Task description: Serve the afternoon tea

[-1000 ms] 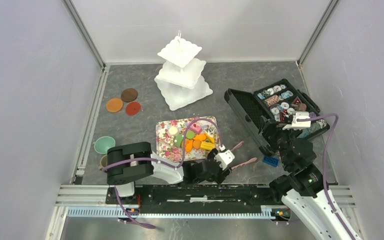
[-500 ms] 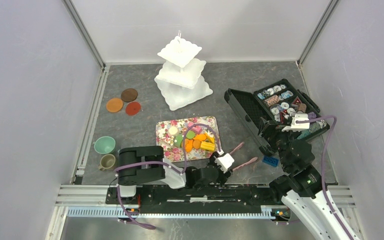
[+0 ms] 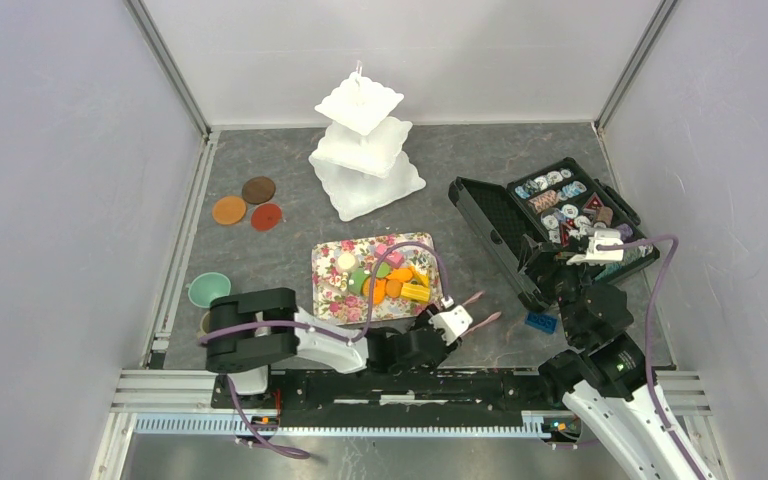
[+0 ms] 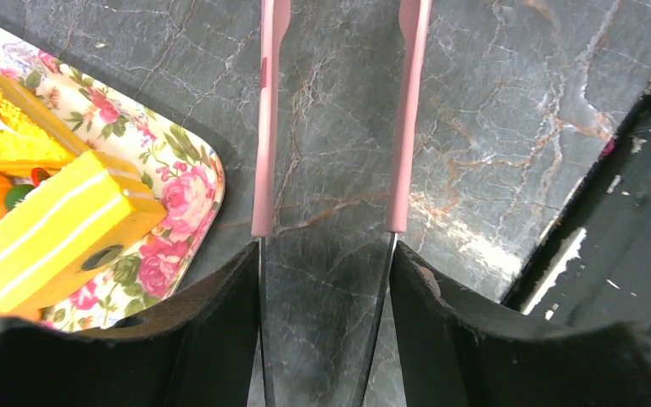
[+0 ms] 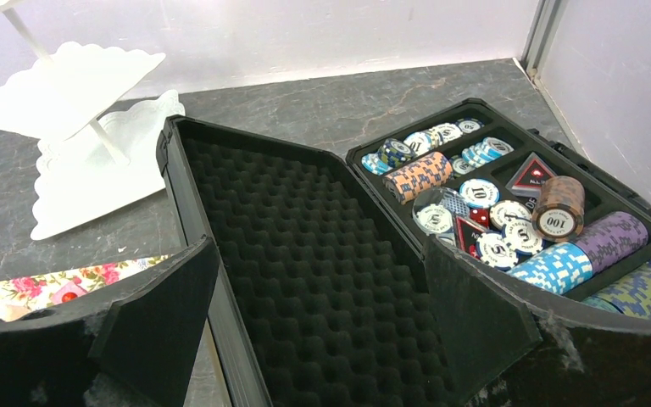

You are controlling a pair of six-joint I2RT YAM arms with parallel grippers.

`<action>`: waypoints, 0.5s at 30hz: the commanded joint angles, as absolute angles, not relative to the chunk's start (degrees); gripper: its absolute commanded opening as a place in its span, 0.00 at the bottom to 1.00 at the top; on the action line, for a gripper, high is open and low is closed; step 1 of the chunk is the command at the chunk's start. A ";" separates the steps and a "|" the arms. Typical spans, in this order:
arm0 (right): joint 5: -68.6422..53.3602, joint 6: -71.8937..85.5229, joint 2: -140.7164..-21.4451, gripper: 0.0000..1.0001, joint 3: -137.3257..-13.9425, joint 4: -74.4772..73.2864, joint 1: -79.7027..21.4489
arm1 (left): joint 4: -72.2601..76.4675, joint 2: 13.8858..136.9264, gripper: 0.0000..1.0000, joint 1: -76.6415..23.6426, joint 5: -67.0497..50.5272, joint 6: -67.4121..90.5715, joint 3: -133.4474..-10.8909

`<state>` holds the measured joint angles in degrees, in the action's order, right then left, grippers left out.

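Observation:
My left gripper (image 3: 450, 325) sits low at the near edge, right of the floral tray (image 3: 335, 280), shut on pink-tipped metal tongs (image 4: 264, 127). The tongs' two arms lie against the inner faces of its fingers, with only bare table between them. Toy cakes (image 3: 390, 280) in orange, green, pink and yellow lie on the tray; a yellow layered cake (image 4: 59, 225) is nearest the tongs. A teal cup (image 3: 207, 289) stands at the left, with a tan cup (image 3: 205, 320) partly hidden behind my left arm. Three saucers (image 3: 229, 210) lie farther back. My right gripper (image 5: 318, 254) hangs open over the case's foam lid.
A white three-tier stand (image 3: 365, 150) rises at the back centre. An open black case (image 3: 560, 215) full of patterned discs occupies the right side. A small blue brick (image 3: 540, 322) lies in front of it. Walls close in on three sides.
The tongs' two pink arms have come closer together as my left gripper narrowed. My left arm shifted a little along the near edge. The right arm barely moved.

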<state>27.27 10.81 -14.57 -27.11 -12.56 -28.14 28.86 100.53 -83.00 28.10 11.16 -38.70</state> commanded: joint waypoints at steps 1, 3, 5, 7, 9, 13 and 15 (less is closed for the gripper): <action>29.07 10.37 -13.87 0.98 -27.97 -11.89 -28.45 | 3.73 93.52 0.61 -83.25 25.90 16.94 -47.05; 29.26 10.33 -13.51 0.98 -27.74 -11.65 -28.41 | -4.90 91.23 0.60 -83.15 24.82 18.48 -50.62; 29.19 10.22 -13.38 0.98 -27.39 -11.15 -28.44 | -10.59 89.95 0.60 -83.04 23.81 19.26 -53.20; 29.27 10.27 -13.54 0.98 -26.91 -10.45 -28.41 | -12.80 89.10 0.60 -83.04 23.42 19.55 -54.24; 29.15 10.19 -14.00 0.98 -26.50 -9.82 -28.47 | -11.71 88.08 0.59 -82.85 22.25 19.25 -53.88; 28.52 10.28 -15.46 0.98 -27.47 -10.37 -28.45 | -18.20 89.10 0.59 -80.43 16.62 20.84 -60.36; 28.54 10.34 -15.57 0.98 -28.07 -10.79 -28.39 | -24.33 89.54 0.59 -79.37 14.34 21.82 -64.90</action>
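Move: The floral tray of treats, the likely place for the tongs already in the left hand, has its middle about 10 cm ahead, 12 cm to the left and some 4 cm below that hand. Its nearest treat, the striped yellow cake, is roughly 7 cm ahead and 5 cm left; the orange slices lie about 8 cm ahead and 11 cm left. From the right hand the tray's middle is about 22 cm left, level fore and aft, 27 cm down. The pink-tipped tongs, still pinched from outside by their two metal arms, are carried up from the table by the left hand: about 6 cm, quickly at first, then levelling out. On the way the hand eases back some 2 cm and a little left, and the wrist tips the fingers some 15 degrees more steeply down, their opening unchanged. ##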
